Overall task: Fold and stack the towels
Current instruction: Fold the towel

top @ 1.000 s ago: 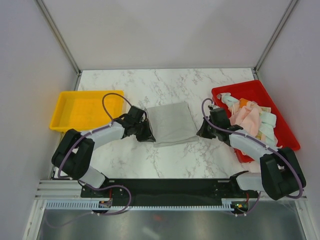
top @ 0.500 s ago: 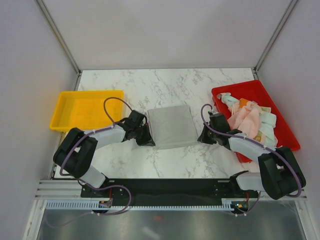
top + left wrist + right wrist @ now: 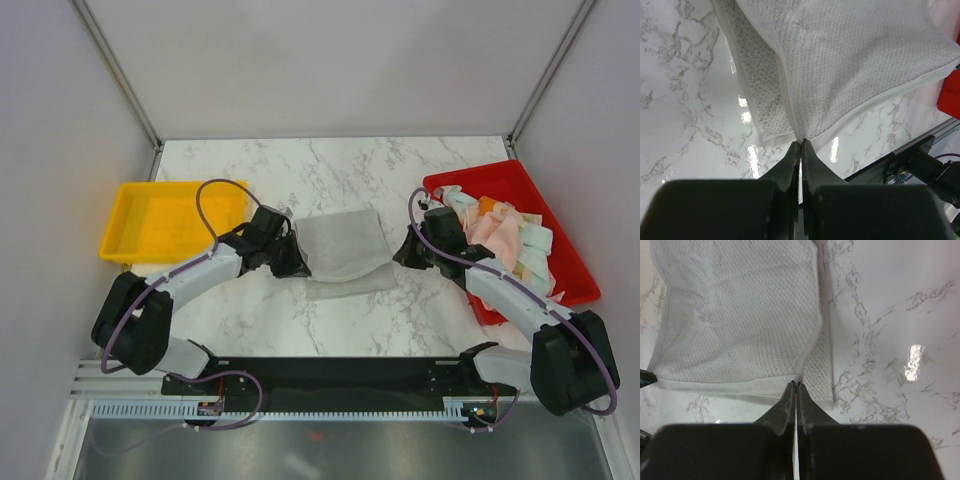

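Note:
A grey-white towel (image 3: 343, 250) lies partly lifted in the middle of the marble table, its top layer raised at both near corners. My left gripper (image 3: 296, 268) is shut on the towel's near left corner (image 3: 801, 136). On the other side my right gripper (image 3: 400, 262) is shut on the near right corner (image 3: 800, 380). The lower layer of the grey-white towel (image 3: 820, 370) stays flat on the marble under the raised one. More towels (image 3: 500, 238), pale pink, mint and orange, sit heaped in the red tray (image 3: 520, 186) at the right.
A yellow tray (image 3: 140, 215) stands at the left of the table. Grey walls close the table on three sides. The arms' black base rail (image 3: 330, 375) runs along the near edge.
Both grippers have risen with the towel's near corners, so the top layer now sags between them and the near edge of the lower layer shows.

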You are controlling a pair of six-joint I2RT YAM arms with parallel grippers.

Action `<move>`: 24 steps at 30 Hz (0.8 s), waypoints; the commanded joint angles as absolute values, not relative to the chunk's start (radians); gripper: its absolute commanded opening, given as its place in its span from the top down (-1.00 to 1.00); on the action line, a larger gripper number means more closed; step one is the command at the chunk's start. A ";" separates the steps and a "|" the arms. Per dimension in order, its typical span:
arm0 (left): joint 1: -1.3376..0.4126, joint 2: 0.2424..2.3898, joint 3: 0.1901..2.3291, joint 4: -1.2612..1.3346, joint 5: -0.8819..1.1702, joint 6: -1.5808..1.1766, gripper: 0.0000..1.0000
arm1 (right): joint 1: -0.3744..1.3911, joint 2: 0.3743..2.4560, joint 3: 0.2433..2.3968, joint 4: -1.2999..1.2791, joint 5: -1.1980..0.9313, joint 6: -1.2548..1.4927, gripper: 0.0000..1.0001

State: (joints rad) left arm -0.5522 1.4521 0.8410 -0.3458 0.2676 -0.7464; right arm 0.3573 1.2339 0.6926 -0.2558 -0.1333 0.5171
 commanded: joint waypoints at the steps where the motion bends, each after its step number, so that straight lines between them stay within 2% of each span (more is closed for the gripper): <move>1: -0.560 1.408 0.809 -0.384 0.252 -0.759 0.96 | 0.356 1.177 0.634 -0.284 -0.141 0.515 1.00; 6: -0.574 1.428 0.671 -0.226 0.299 -0.793 0.96 | 0.356 1.180 0.505 -0.198 -0.140 0.531 1.00; 20: -0.586 1.516 0.623 -0.179 0.255 -0.782 0.96 | 0.354 1.239 0.459 -0.124 -0.123 0.525 1.00; 22: -0.586 1.517 0.629 -0.181 0.268 -0.776 0.66 | 0.356 1.241 0.460 -0.124 -0.123 0.525 1.00; 24: -0.586 1.500 0.643 -0.192 0.276 -0.775 0.39 | 0.356 1.235 0.468 -0.135 -0.123 0.529 0.92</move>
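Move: Each hand still pinches a near corner of the towel's raised upper layer. The lower layer's near left corner, where the left hand takes its corner, lies about 4 cm back from that hand and 6 cm below; its near right corner is about 5 cm back and 7 cm below the right hand. The yellow bin is some 26 cm left and 11 cm ahead of the left hand, the red bin roughly 23 cm right and 5 cm ahead of the right. Both hands, keeping their pinch on the towel's upper-layer corners, bring them down some 6 cm and back about 5 cm onto the lower layer's near edge, tipping slightly; the right overshoots and eases about 1 cm forward. Then both stay low at the table, where the left fingers start to part around their corner while the right's remain practically shut. ##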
